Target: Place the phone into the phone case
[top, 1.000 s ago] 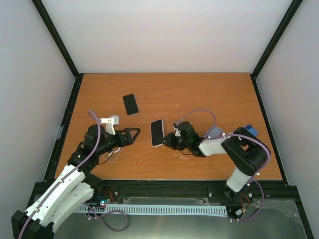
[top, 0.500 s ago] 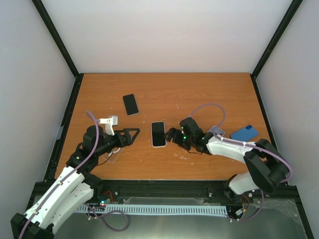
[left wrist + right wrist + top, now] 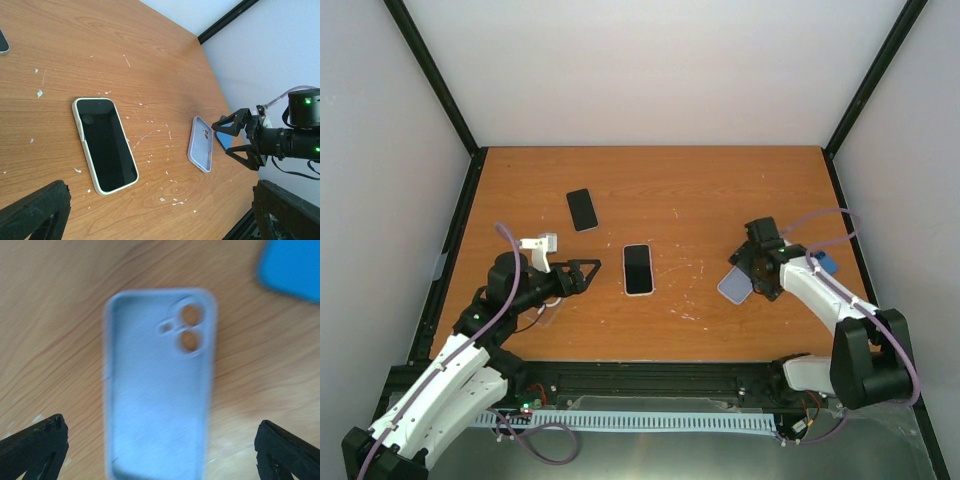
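A black phone with a white rim [image 3: 638,269] lies flat and face up in the middle of the table [image 3: 670,190], also in the left wrist view [image 3: 105,145]. A lavender phone case [image 3: 734,287] lies empty, hollow side up, to its right [image 3: 201,143]. My right gripper [image 3: 752,267] hangs open just over that case [image 3: 159,380], its fingers on either side and holding nothing [image 3: 160,452]. My left gripper [image 3: 587,273] stands open left of the white-rimmed phone and is empty [image 3: 160,220].
A second black phone [image 3: 582,209] lies at the back left. A blue phone-shaped thing [image 3: 827,263] lies right of the lavender case, partly behind my right arm, and shows in the right wrist view [image 3: 292,267]. White flecks dot the wood.
My right gripper opened and let go of the white-rimmed phone, which now lies flat. The right arm then swung right to above the lavender case. The left arm stayed still.
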`<move>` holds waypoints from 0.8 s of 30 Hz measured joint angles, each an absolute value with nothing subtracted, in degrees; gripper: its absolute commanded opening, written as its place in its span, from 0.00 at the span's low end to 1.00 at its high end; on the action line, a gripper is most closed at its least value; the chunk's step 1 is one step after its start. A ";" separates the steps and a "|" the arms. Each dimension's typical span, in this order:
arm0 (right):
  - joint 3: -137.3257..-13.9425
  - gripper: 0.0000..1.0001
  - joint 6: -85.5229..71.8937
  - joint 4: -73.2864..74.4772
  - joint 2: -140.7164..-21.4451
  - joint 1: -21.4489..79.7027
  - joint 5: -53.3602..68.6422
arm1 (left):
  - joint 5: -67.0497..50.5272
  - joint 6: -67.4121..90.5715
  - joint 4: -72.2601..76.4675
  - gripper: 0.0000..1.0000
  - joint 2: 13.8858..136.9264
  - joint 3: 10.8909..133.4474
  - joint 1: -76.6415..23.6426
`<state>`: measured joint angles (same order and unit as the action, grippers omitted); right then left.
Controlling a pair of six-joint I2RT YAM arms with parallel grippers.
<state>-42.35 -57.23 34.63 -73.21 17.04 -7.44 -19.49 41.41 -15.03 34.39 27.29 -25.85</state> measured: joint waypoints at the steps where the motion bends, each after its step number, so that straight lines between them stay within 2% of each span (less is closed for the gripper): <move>1: -42.35 0.99 -56.90 35.90 -73.60 14.59 -8.38 | -19.49 41.36 -15.03 0.99 34.39 27.29 -25.85; 13: -46.15 0.95 -48.51 37.36 -86.54 -3.92 -15.22 | -20.18 41.34 -14.94 0.99 34.83 27.22 -25.85; 24: -50.30 0.96 -45.67 34.44 -94.17 -8.69 -15.09 | -20.14 40.75 -14.87 0.99 35.24 27.14 -25.85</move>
<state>-50.30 -45.67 34.44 -94.17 -8.69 -15.09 -20.14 40.75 -14.87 35.24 27.14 -25.85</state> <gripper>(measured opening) 0.966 0.995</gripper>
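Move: The blue phone I'm after lies about 19 cm to my right hand's right, some 4 cm ahead and 7 cm below. The empty lilac case is almost straight beneath that hand, about 7 cm down. The cased black phone sits some 29 cm to its left, 3 cm ahead and 7 cm below. From my left hand, the blue phone is roughly 60 cm right, 9 cm ahead and 20 cm down. I sweep my right hand on to the right, about 15 cm, away from above the lilac case, sinking some 5 cm towards the near-left end of the blue phone and slowing as I arrive. The wrist swings about 15 degrees clockwise and tilts, lining my wide-open fingers up with one on each side of the phone, not closed on it. ##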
